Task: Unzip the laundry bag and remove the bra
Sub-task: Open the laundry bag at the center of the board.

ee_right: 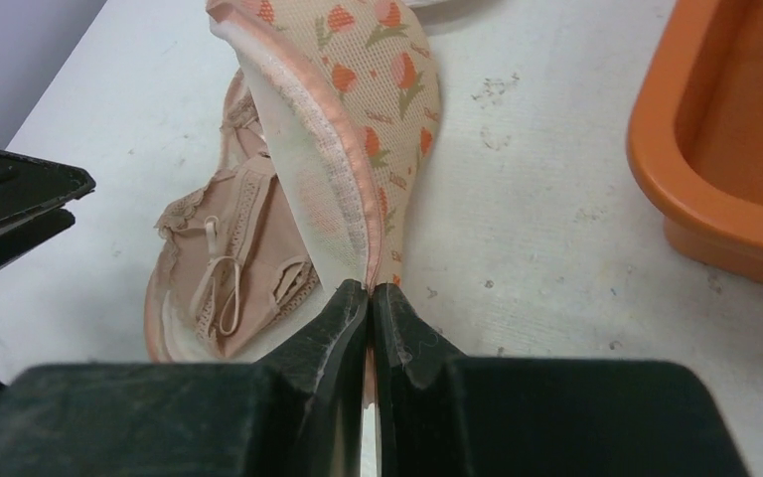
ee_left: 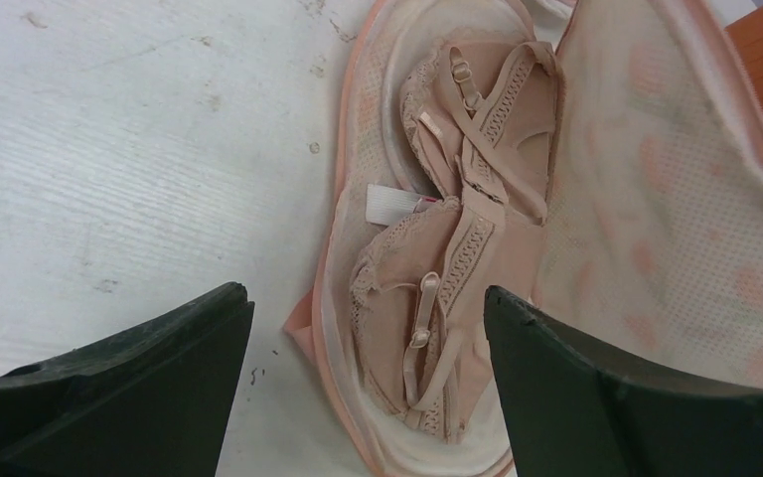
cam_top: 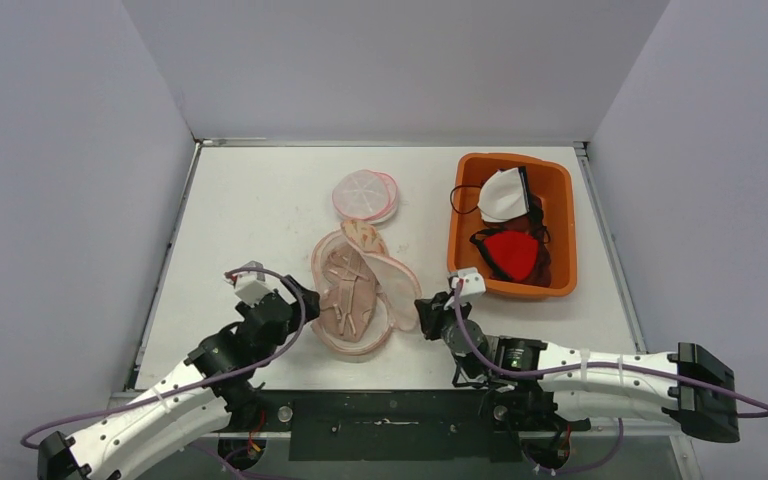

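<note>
The pink mesh laundry bag (cam_top: 325,335) lies unzipped at the table's near middle, its flowered lid flap (cam_top: 396,285) folded out to the right. A beige bra (cam_top: 348,290) lies in the open lower half. My right gripper (cam_top: 423,316) is shut on the flap's pink zipper edge (ee_right: 353,214) and holds it raised. My left gripper (cam_top: 307,298) stands open at the bag's left rim, over the near end of the bra (ee_left: 447,288), with nothing between its fingers (ee_left: 149,388). The bag's rim (ee_left: 333,328) shows below them.
An orange bin (cam_top: 563,240) at the right holds a white bra, a red one and black garments. A second round pink laundry bag (cam_top: 364,195) lies closed just beyond the open one. Walls rise around the table on three sides.
</note>
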Tool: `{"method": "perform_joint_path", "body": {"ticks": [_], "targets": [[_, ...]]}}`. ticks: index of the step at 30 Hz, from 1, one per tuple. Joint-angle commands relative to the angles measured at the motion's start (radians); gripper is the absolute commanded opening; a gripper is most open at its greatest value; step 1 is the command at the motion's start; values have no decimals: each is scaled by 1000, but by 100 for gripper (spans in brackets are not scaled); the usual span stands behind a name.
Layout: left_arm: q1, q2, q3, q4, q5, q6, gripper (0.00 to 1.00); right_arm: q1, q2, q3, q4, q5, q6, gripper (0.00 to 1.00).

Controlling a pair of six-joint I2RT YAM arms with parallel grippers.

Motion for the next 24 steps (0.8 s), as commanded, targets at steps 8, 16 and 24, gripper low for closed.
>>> {"method": "perform_joint_path", "body": {"ticks": [8, 16, 24], "targets": [[230, 211, -5, 319, 352, 163, 85, 10, -205, -87, -220, 97, 146, 8], [271, 313, -5, 373, 380, 170, 85, 100, -244, -18, -268, 106, 32, 70], [277, 290, -6, 347, 360, 153, 84, 159, -111, 194, -312, 88, -100, 76]]}}
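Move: The right hand still pinches the laundry bag's flap; the table spot it opens onto lies about 6 cm ahead, 2 right and 11 below. From that hand, the bra sits some 12 cm left and 1 ahead, the orange bin about 18 right and 14 ahead, the round mesh bag roughly 9 left and 19 ahead. For the open left hand, the bra is about 3 cm ahead, 7 right and 8 below. Right hand carries the flap 4 cm right, opens, withdraws back-left, rising; left reaches down-forward 5 cm towards the bra. ##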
